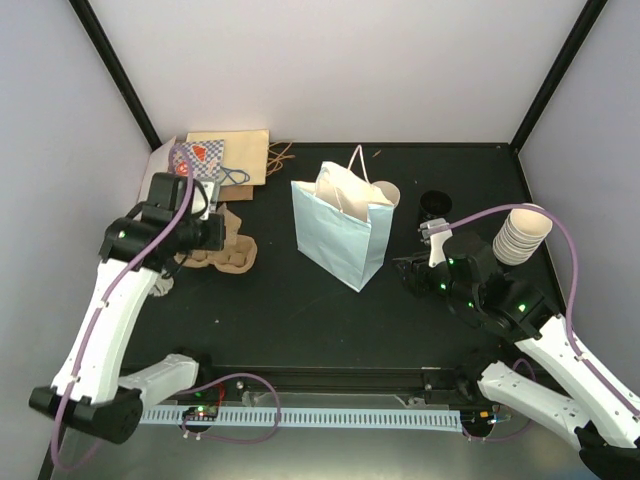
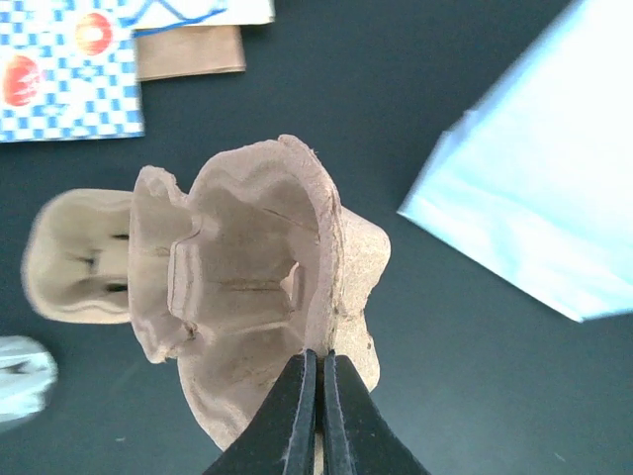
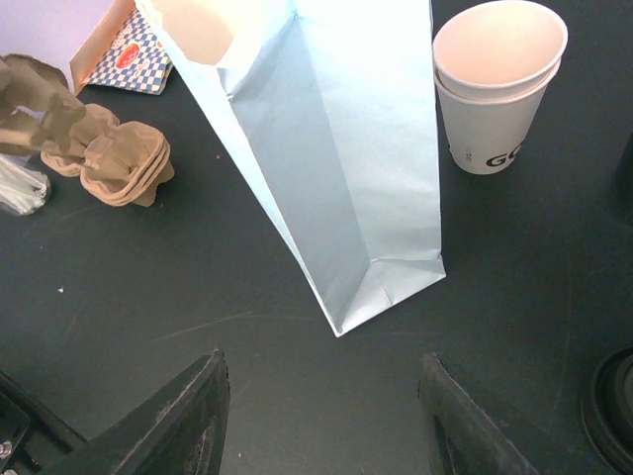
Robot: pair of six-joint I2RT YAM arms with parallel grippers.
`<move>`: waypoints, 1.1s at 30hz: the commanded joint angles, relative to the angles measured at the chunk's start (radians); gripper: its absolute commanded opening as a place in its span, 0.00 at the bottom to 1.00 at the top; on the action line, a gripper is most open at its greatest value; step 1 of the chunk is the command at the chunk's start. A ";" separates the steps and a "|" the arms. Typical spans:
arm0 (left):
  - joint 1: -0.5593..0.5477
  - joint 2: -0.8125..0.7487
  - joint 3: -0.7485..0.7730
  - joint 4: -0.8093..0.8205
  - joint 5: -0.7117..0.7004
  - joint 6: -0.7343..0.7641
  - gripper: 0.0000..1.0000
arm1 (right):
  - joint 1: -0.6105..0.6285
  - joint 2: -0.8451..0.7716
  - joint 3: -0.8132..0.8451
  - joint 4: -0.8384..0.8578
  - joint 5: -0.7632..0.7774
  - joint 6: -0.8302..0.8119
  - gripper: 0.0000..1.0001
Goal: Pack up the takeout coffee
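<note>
Two nested cream-white paper cups (image 3: 495, 89) of the takeout coffee stand open-topped, without lids, just right of the light blue paper bag (image 3: 326, 148); from above a cup (image 1: 388, 193) shows behind the bag (image 1: 340, 230). Black lids (image 1: 434, 203) lie apart beside them. My right gripper (image 3: 321, 401) is open and empty above bare table, short of the bag's bottom corner. At the left, my left gripper (image 2: 318, 358) is shut on the rim of a brown cardboard cup carrier (image 2: 257, 267), held lifted above another carrier (image 2: 79, 257).
A tilted stack of several spare cups (image 1: 520, 235) sits at the right edge. Brown and checkered paper bags (image 1: 215, 155) lie in the back left corner, a carrier stack (image 3: 109, 148) by them. A black lid (image 3: 613, 406) lies near my right gripper.
</note>
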 commanded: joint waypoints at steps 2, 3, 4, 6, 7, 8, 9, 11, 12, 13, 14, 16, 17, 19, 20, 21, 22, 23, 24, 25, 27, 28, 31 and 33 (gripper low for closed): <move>-0.039 -0.130 -0.059 -0.049 0.300 -0.038 0.02 | -0.005 -0.008 -0.006 0.016 0.016 0.008 0.55; -0.052 -0.155 -0.082 -0.048 0.333 -0.055 0.02 | -0.005 -0.009 -0.007 0.016 0.017 0.008 0.55; -0.069 -0.178 -0.106 -0.045 0.358 -0.078 0.02 | -0.005 -0.010 -0.009 0.016 0.019 0.009 0.55; -0.114 -0.223 -0.166 -0.023 0.384 -0.131 0.02 | -0.006 -0.011 -0.015 0.019 0.022 0.009 0.55; -0.142 -0.245 -0.196 -0.002 0.390 -0.162 0.02 | -0.006 -0.012 -0.018 0.019 0.022 0.010 0.55; -0.174 -0.264 -0.230 0.024 0.394 -0.203 0.02 | -0.006 -0.011 -0.019 0.019 0.021 0.011 0.55; -0.205 -0.278 -0.261 0.054 0.397 -0.231 0.02 | -0.006 -0.012 -0.021 0.020 0.019 0.011 0.55; -0.275 -0.294 -0.322 0.137 0.391 -0.289 0.02 | -0.005 -0.012 -0.023 0.021 0.016 0.014 0.55; -0.315 -0.291 -0.340 0.164 0.377 -0.319 0.02 | -0.006 -0.012 -0.024 0.020 0.015 0.015 0.55; -0.366 -0.278 -0.350 0.183 0.346 -0.347 0.01 | -0.005 -0.012 -0.025 0.019 0.014 0.016 0.55; -0.418 -0.249 -0.349 0.197 0.298 -0.373 0.02 | -0.005 -0.012 -0.026 0.018 0.015 0.017 0.55; -0.556 -0.189 -0.337 0.221 0.209 -0.417 0.01 | -0.006 -0.011 -0.029 0.014 0.017 0.020 0.55; -0.605 -0.155 -0.330 0.233 0.178 -0.437 0.02 | -0.005 -0.013 -0.030 0.011 0.020 0.021 0.55; -0.693 -0.076 -0.302 0.250 0.122 -0.473 0.03 | -0.006 -0.017 -0.031 0.002 0.026 0.024 0.55; -0.733 -0.036 -0.285 0.256 0.095 -0.488 0.04 | -0.005 -0.019 -0.031 -0.003 0.030 0.026 0.55; -0.775 -0.001 -0.267 0.264 0.067 -0.503 0.06 | -0.005 -0.026 -0.032 -0.008 0.034 0.028 0.55; -0.812 0.030 -0.252 0.276 0.046 -0.518 0.09 | -0.006 -0.030 -0.033 -0.012 0.038 0.030 0.55; -0.844 0.060 -0.240 0.298 0.038 -0.529 0.14 | -0.005 -0.037 -0.035 -0.016 0.044 0.030 0.55; -0.871 0.085 -0.233 0.325 0.041 -0.538 0.20 | -0.005 -0.043 -0.036 -0.019 0.048 0.031 0.55; -0.894 0.108 -0.227 0.373 0.054 -0.552 0.28 | -0.005 -0.049 -0.038 -0.022 0.052 0.033 0.55; -0.941 0.154 -0.222 0.458 0.101 -0.560 0.46 | -0.005 -0.055 -0.039 -0.030 0.054 0.035 0.56; -0.959 0.169 -0.227 0.514 0.138 -0.566 0.51 | -0.005 -0.055 -0.039 -0.033 0.051 0.034 0.56; -0.972 0.179 -0.267 0.662 0.279 -0.585 0.66 | -0.005 -0.051 -0.045 -0.040 0.038 0.029 0.56; -0.972 0.179 -0.278 0.679 0.291 -0.589 0.69 | -0.005 -0.048 -0.051 -0.044 0.026 0.020 0.56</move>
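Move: About 23 cm right of the left hand and 17 cm back, some 22 down, is the bare tabletop near the front edge where its cup carrier is headed. The blue bag stands roughly 24 cm to the hand's right and 3 farther out; the carrier stack lies 5 cm ahead and 5 to its left, 20 below. From the right hand, that bare spot is around 12 cm left, 10 back and 20 down. Swinging the already pinched cup carrier away from the stack, the left hand sweeps some 28 cm right and 17 back, passing on the near side of the blue bag and sinking about 8 cm after a slight rise. The wrist turns clockwise some 35 degrees and tips down; late in the sweep the fingers open wide and let the carrier go above the bare table. ##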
